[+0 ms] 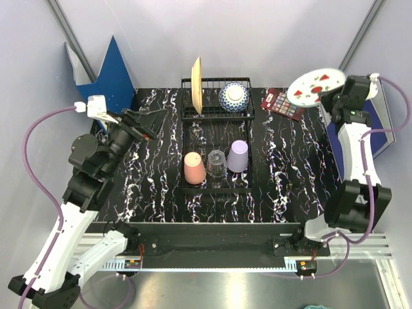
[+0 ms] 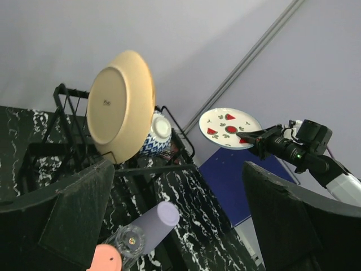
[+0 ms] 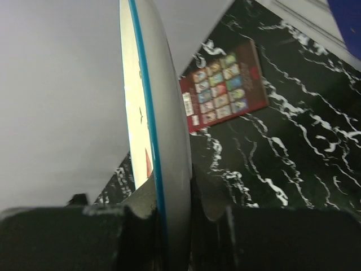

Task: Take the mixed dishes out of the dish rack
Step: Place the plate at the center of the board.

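The black wire dish rack [image 1: 217,190] stands mid-table. Its raised back part holds a cream plate [image 1: 196,84] on edge and a blue-and-white bowl [image 1: 234,96]. On its flat front part, upside down, are a salmon-pink cup [image 1: 194,168], a clear glass [image 1: 216,163] and a lavender cup [image 1: 238,155]. My right gripper [image 1: 338,93] is shut on the rim of a white plate [image 1: 314,85] with red marks, held in the air at the far right, above the table. That plate's edge [image 3: 163,141] fills the right wrist view. My left gripper [image 1: 154,122] hangs open left of the rack, empty.
A dark red palette of coloured squares [image 1: 283,103] lies under the lifted plate, right of the rack. Blue binders stand at the far left [image 1: 112,71] and along the right wall [image 1: 380,129]. White walls close in the table on three sides.
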{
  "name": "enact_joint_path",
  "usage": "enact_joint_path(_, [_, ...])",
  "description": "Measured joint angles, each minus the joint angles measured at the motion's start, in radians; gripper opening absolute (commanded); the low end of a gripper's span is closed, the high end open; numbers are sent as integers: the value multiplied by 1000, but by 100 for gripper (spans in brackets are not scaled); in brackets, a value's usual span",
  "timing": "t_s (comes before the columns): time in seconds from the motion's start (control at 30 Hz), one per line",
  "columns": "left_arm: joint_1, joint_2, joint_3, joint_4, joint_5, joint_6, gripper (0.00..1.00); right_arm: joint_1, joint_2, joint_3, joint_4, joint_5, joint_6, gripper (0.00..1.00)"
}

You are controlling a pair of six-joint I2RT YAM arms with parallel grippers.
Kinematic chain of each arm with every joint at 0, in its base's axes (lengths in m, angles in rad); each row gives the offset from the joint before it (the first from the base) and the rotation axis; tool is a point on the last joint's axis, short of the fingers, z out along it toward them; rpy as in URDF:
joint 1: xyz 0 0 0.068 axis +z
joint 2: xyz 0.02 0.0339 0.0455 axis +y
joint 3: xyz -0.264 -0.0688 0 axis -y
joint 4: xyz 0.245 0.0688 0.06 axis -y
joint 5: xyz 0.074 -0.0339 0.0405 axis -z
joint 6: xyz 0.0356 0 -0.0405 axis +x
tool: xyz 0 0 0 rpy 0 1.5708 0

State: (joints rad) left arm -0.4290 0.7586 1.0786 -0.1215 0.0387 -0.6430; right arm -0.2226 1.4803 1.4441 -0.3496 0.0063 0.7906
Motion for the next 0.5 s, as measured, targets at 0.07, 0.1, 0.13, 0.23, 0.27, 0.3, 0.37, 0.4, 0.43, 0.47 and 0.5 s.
enact_joint_path(0.07, [0,-5,-24,-1,-10,5,99,-21,35,-47,24,-17,10,0])
enact_joint_path(0.1, [0,-5,-34,-3,-11,5,99,-29,54,-58,31,-27,14,0])
enact_joint_path(0.13, [0,-6,-45,-2,-13,6,99,-37,79,-68,47,-45,20,0])
enact_joint_path(0.23, [0,1,-77,0,-13,5,99,-44,156,-105,145,-119,50,0])
enact_joint_path(0.27, [0,5,-86,2,-13,5,99,-44,181,-120,182,-150,64,0])
enact_joint_path(0.3, [0,11,-93,4,-13,4,99,-43,207,-134,220,-182,80,0])
enact_joint_path(0.37, [0,27,-108,10,-11,3,99,-40,258,-167,298,-237,113,0])
enact_joint_path(0.4, [0,37,-114,11,-10,2,99,-40,282,-184,332,-258,126,0])
enact_joint_path(0.43, [0,47,-120,11,-8,0,99,-39,300,-197,358,-271,135,0])
enact_joint_path(0.47, [0,56,-125,11,-5,-1,99,-38,321,-211,382,-286,139,0])
enact_joint_path(0.5, [0,64,-128,10,-4,-2,99,-37,340,-223,403,-302,148,0])
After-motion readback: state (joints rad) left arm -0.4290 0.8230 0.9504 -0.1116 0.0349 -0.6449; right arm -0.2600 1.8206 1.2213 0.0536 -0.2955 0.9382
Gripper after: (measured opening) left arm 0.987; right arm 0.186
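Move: The right hand already grips the plate by its rim; the open middle of the board, right of the rack, lies about 5 cm ahead, 13 cm left and 29 cm below it. The red booklet is roughly 23 cm ahead and 16 cm left, the purple cup some 36 cm left and 5 cm back. From the left hand that spot is around 26 cm ahead, 59 cm right and 43 cm down. The right hand lowers the gripped plate some 17 cm and forward towards the board; the empty left sinks too. ##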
